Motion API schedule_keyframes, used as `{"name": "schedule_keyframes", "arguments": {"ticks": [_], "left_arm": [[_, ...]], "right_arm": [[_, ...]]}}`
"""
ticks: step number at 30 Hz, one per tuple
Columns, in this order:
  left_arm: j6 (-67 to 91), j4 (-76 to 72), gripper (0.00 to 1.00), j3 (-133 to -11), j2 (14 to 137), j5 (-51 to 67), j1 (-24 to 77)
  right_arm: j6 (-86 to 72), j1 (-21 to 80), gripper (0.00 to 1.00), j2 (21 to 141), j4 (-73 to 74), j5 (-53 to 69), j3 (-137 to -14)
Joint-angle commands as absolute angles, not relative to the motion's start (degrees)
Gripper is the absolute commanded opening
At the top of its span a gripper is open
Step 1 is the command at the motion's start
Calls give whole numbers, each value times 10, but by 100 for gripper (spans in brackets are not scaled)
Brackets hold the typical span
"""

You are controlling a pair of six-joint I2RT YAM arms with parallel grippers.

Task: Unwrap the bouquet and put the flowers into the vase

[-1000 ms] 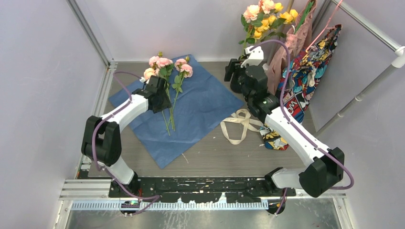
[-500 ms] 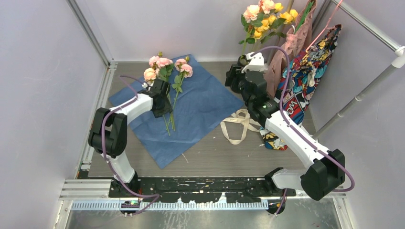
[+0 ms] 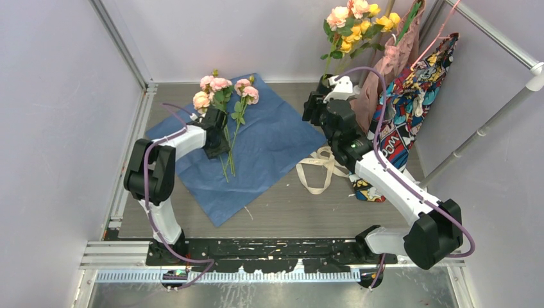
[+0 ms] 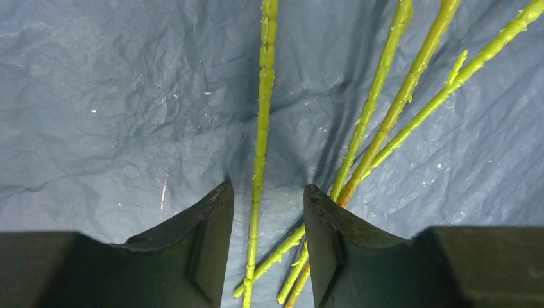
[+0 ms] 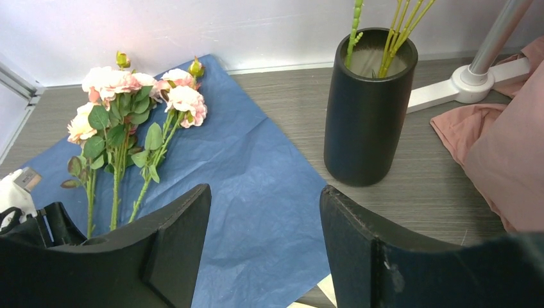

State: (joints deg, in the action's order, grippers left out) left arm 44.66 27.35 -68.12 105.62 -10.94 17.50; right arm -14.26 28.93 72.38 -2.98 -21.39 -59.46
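Observation:
The bouquet is undone. Its blue paper [image 3: 269, 144] lies flat, and the pale pink flowers [image 3: 221, 90] rest on it with their green stems [image 3: 226, 157] pointing toward me. My left gripper [image 3: 217, 136] hovers low over the stems, open. One stem [image 4: 260, 141] runs through the gap between the jaws [image 4: 268, 192] without touching them, and the other stems [image 4: 385, 122] lie just to the right. The black vase [image 5: 369, 106] stands beyond my right gripper [image 5: 266, 192] with stems inside it. The right gripper [image 3: 317, 106] is open and holds nothing. In the top view it mostly hides the vase.
A cream ribbon [image 3: 321, 168] lies on the table right of the paper. Yellow and pink blooms [image 3: 356, 22] rise above the vase. A comic-print bag [image 3: 410, 115] and pink cloth [image 5: 500, 154] crowd the right side by a white pole base [image 5: 478, 77].
My left arm has swung inward, and its gripper has come down lower over the stems. The right gripper has come down slightly. Both openings are unchanged.

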Motion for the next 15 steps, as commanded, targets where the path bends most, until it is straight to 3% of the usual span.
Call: {"name": "schedule_keyframes", "arguments": {"ticks": [1, 2, 4, 5, 15], "left_arm": [[448, 266, 40, -686, 1085, -110, 171], [448, 266, 32, -686, 1086, -110, 171], [447, 265, 4, -686, 1085, -110, 171], [444, 265, 1, -684, 1083, -110, 171], [371, 167, 0, -602, 937, -97, 174]], "right_arm": [[-152, 290, 68, 709, -62, -222, -590], [-152, 290, 68, 709, -62, -223, -589], [-152, 290, 68, 710, -61, -223, -588], [-152, 290, 68, 711, -60, -223, -588], [-148, 302, 68, 744, -34, -180, -613]]}}
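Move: Right between the left hand's open fingers, about 1 cm lower, lies the stem of the leftmost peach rose. The other stems cross some 3 cm to the hand's right. The peach rose's head is roughly 17 cm ahead and 6 cm left, the right-hand pink roses about 20 cm ahead and 8 cm right. From the right hand the stem is about 30 cm left, nearly level fore and aft, and some 27 cm lower. Closing from about half open to nearly shut, the left fingers pinch the single peach rose's stem just above the blue wrapping, leaving the crossed stems outside the grip. The hand stays almost in place while they shut, then eases back about half a centimetre, keeping its hold. Meanwhile the open right hand sinks about 1 cm, near the vase. ##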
